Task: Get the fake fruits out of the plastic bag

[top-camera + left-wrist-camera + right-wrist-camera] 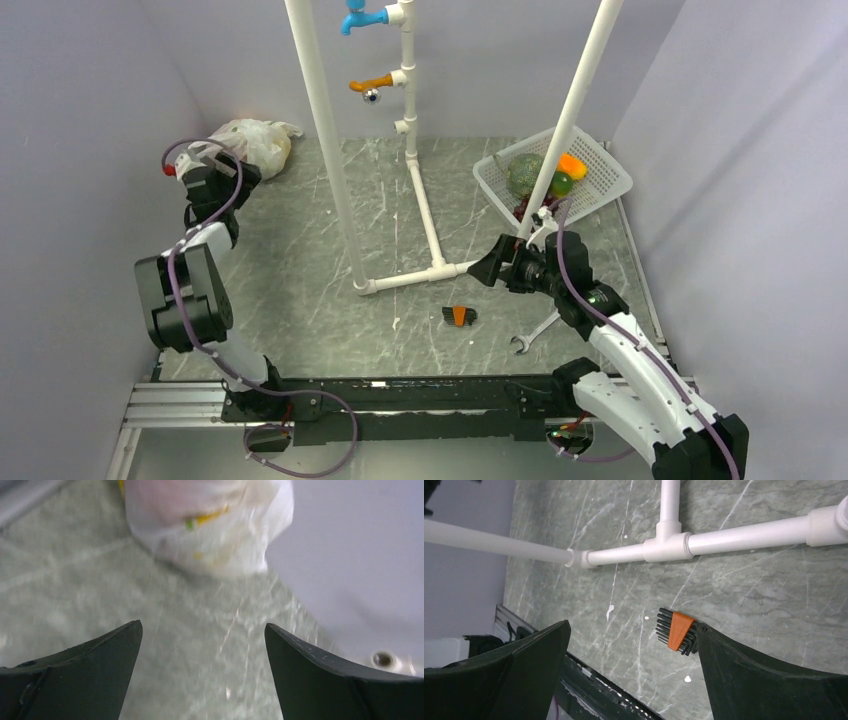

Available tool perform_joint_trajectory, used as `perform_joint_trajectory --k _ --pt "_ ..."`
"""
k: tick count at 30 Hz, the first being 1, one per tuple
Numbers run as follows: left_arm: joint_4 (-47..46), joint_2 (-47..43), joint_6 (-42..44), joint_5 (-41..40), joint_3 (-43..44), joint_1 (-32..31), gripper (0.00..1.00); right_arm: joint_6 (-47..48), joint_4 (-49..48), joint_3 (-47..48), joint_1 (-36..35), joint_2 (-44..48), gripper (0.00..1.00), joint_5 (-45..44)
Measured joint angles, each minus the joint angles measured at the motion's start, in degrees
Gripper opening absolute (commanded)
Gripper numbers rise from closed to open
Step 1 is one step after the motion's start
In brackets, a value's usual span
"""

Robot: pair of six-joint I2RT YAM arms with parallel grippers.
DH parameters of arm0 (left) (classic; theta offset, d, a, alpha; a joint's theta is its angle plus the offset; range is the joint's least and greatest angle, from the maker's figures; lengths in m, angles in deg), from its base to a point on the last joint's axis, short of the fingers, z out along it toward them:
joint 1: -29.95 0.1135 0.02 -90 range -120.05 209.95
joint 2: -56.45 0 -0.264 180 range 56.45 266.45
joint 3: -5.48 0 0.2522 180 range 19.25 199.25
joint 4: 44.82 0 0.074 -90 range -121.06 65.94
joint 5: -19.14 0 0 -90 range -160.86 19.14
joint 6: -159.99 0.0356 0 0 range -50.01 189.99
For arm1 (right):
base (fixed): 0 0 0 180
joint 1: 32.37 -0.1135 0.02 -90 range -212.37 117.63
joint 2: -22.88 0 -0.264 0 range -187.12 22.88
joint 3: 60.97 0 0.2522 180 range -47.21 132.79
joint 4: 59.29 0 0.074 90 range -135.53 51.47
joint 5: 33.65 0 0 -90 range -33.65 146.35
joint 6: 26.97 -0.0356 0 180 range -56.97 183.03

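Note:
The plastic bag (250, 142) lies bunched in the far left corner, white and crinkly with yellow and green print. In the blurred left wrist view the plastic bag (210, 525) fills the top, and a pinkish tint shows through its skin. The fake fruits are in the white basket. My left gripper (222, 160) hangs just short of the bag, and in its own view the left gripper (203, 630) is open over bare table. My right gripper (490, 270) is open at mid-table right, and the right wrist view shows that gripper (631, 630) holding nothing.
A white PVC pipe frame (410, 200) stands mid-table, its base pipe (704, 540) ahead of the right gripper. An orange-and-black hex key set (459, 316) and a wrench (535, 332) lie near the front. A white basket (600, 180) with a green melon sits at back right.

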Motion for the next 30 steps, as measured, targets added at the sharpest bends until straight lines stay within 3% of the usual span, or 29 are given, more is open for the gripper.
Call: perform_joint_trajectory --k 6,12,14,19,26,30 --pt "-21.05 13.03 6.14 -3.37 4.59 -0.33 0.96 4.22 0.5 1.62 -3.65 -3.76 1.0 -3.23" --pt "-32.54 23.76 10.91 -1.09 12.81 -0.72 0.95 8.96 0.74 5.7 -6.99 -7.48 1.0 -8.5" --pt "-32.65 25.24 13.03 -0.94 15.82 -1.4 0.94 10.38 0.61 6.05 -8.33 -8.15 1.0 -9.97" --pt "-31.34 27.89 18.8 -1.66 24.39 -4.07 0.81 12.9 0.68 6.05 -10.95 -9.75 1.0 -13.16" --pt "-21.88 30.91 26.1 -6.36 31.91 -7.23 0.71 14.36 0.68 6.14 -12.07 -10.21 1.0 -16.79" --pt "-14.97 31.3 27.34 -8.59 32.85 -7.48 0.51 14.6 0.66 6.16 -12.17 -10.21 1.0 -17.88"
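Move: The plastic bag of fake fruits lies roughly 17 cm ahead of the left hand, barely 1 cm to its left, its middle some 6 cm lower. From that hand, the pipe stand's central upright rises about 16 cm ahead and 39 cm right, and the stand's left front corner sits 21 cm back and 29 cm right. From the right hand the bag is about 42 cm ahead and 53 cm left, 8 cm lower. The bag's gathered top is what the left hand reaches for: it drives some 17 cm forward, swinging slightly left and back, rising about 6 cm and then dipping 4 onto it. The wrist rolls about 30 degrees, left side up, while the fingers close by about a third around loose plastic. The right hand, open, drifts about 3 cm and rolls 20 degrees, left side down. ##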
